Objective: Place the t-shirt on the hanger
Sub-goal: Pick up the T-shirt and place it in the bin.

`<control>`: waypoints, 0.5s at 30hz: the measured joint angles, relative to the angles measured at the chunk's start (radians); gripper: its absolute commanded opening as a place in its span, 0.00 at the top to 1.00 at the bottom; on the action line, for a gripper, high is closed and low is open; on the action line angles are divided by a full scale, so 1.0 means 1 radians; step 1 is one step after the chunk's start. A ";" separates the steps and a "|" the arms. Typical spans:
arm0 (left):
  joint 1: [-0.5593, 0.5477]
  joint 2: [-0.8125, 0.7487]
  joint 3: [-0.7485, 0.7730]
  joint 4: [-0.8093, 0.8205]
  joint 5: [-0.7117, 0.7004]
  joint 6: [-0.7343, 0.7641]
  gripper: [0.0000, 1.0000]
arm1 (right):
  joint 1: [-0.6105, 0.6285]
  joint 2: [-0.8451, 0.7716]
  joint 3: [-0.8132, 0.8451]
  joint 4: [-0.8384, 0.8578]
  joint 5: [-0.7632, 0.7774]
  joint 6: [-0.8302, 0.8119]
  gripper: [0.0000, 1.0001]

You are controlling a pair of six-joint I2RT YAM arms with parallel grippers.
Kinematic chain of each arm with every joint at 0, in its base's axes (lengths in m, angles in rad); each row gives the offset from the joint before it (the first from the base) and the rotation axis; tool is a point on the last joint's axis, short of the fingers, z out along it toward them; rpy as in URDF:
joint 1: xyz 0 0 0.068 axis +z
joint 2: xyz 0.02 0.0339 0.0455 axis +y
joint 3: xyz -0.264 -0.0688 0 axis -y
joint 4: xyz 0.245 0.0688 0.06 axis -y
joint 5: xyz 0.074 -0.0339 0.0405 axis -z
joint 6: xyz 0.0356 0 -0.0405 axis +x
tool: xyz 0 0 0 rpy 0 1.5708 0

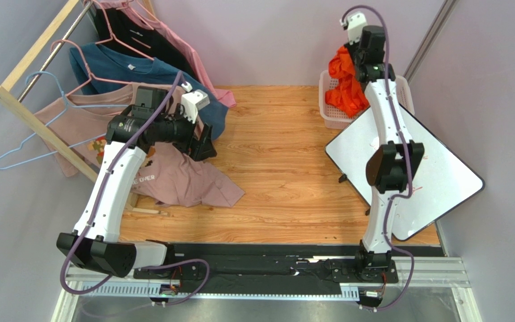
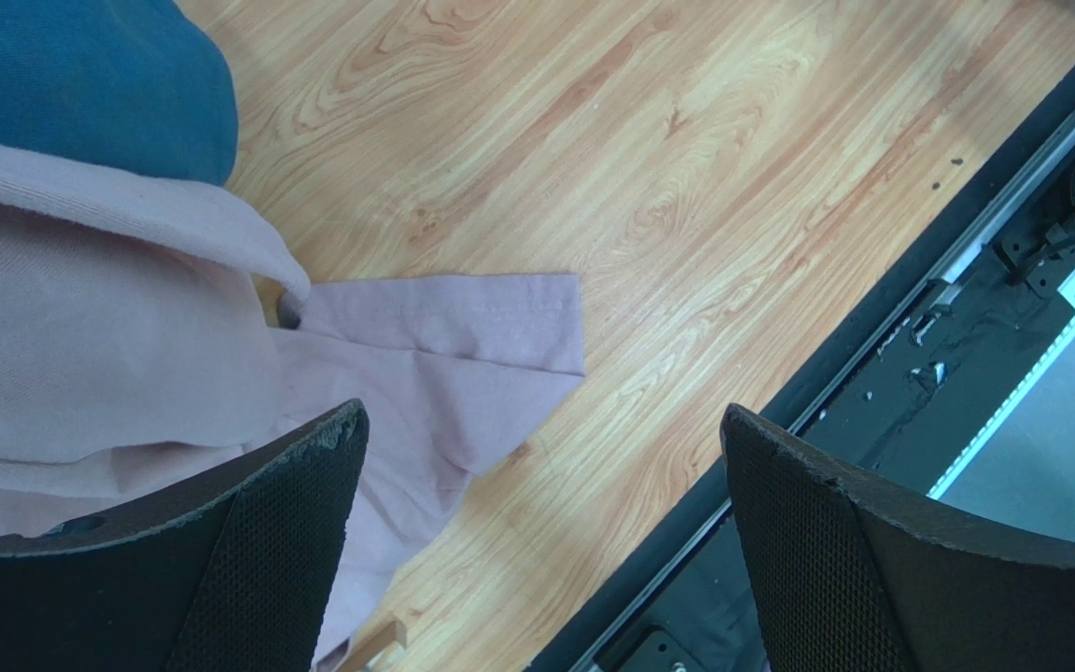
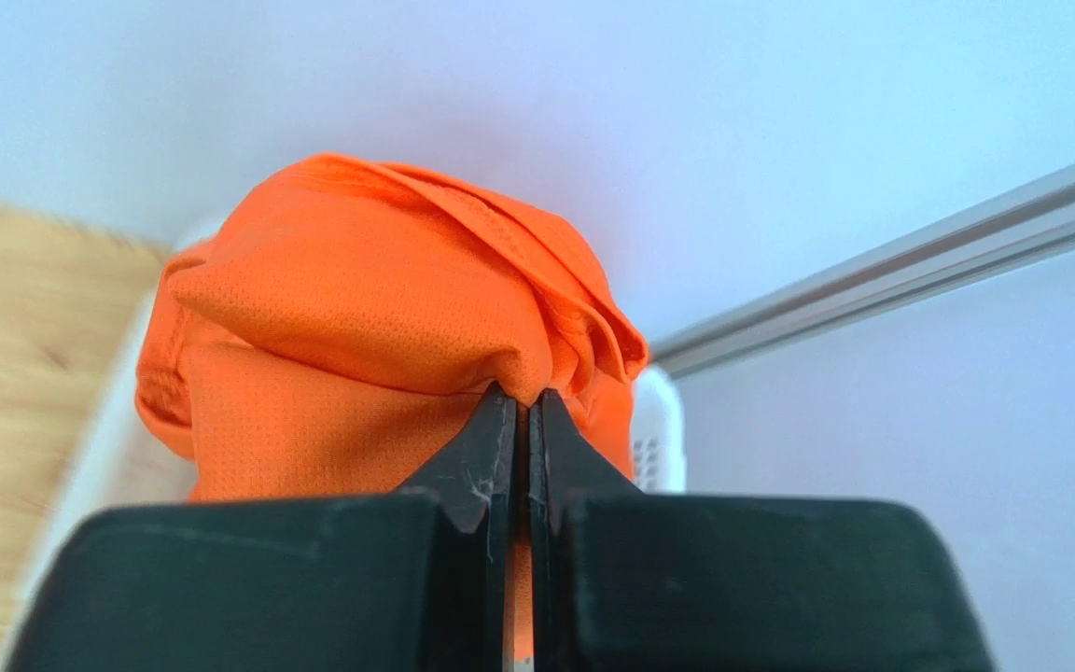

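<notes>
The bright orange t-shirt (image 1: 342, 84) is bunched up in a white basket (image 1: 331, 119) at the far right of the table. My right gripper (image 1: 359, 62) is lifting the t-shirt out of it. In the right wrist view this gripper (image 3: 529, 399) is shut on a fold of the t-shirt (image 3: 361, 308), and the cloth bulges above the fingertips. The light-blue wire hanger (image 1: 25, 144) hangs from the wooden rack at the far left. My left gripper (image 1: 203, 142) hovers above the table, left of centre. Its jaws (image 2: 543, 416) stand wide open with nothing between them.
A wooden rack (image 1: 28, 64) at the left carries a dusty-pink shirt (image 1: 179, 178), a dark teal shirt (image 1: 146, 70) and pink wire hangers (image 1: 106, 70). The pink shirt's hem (image 2: 431, 350) spreads over the wooden tabletop (image 1: 280, 154). A white board (image 1: 428, 174) lies at the right.
</notes>
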 measured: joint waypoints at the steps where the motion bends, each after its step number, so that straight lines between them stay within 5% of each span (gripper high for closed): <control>1: 0.000 -0.004 0.000 0.001 0.000 -0.002 0.01 | 0.003 -0.042 0.000 0.002 -0.017 0.014 1.00; 8: 0.000 -0.050 0.000 0.007 0.004 -0.023 0.01 | 0.082 -0.322 0.000 -0.011 -0.191 0.107 1.00; 15: 0.000 -0.112 0.000 0.033 0.018 -0.045 0.01 | 0.296 -0.563 0.000 -0.011 -0.357 0.147 1.00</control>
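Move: The right hand already holds the orange t-shirt, bunched in its shut fingers and hanging over the basket, whose middle is about 4 cm ahead, 11 cm right and 25 cm below. The bare middle of the table lies some 25 cm back, 27 cm left and 31 cm below; the whiteboard is about 27 cm back, 16 cm right and 27 cm below. From the left hand that bare middle is about 9 cm ahead, 20 cm right and 29 cm below. Keeping its pinch on the orange t-shirt, the right hand sweeps fast up by nearly 30 cm while swinging back and left by about 20 cm each, away from the basket to high over the bare table, its fingers tipping upward and the wrist turning counter-clockwise towards the clothes rack. The left hand, empty and still wide open, rises a few centimetres and draws back slightly above the pink shirt's side of the table. ##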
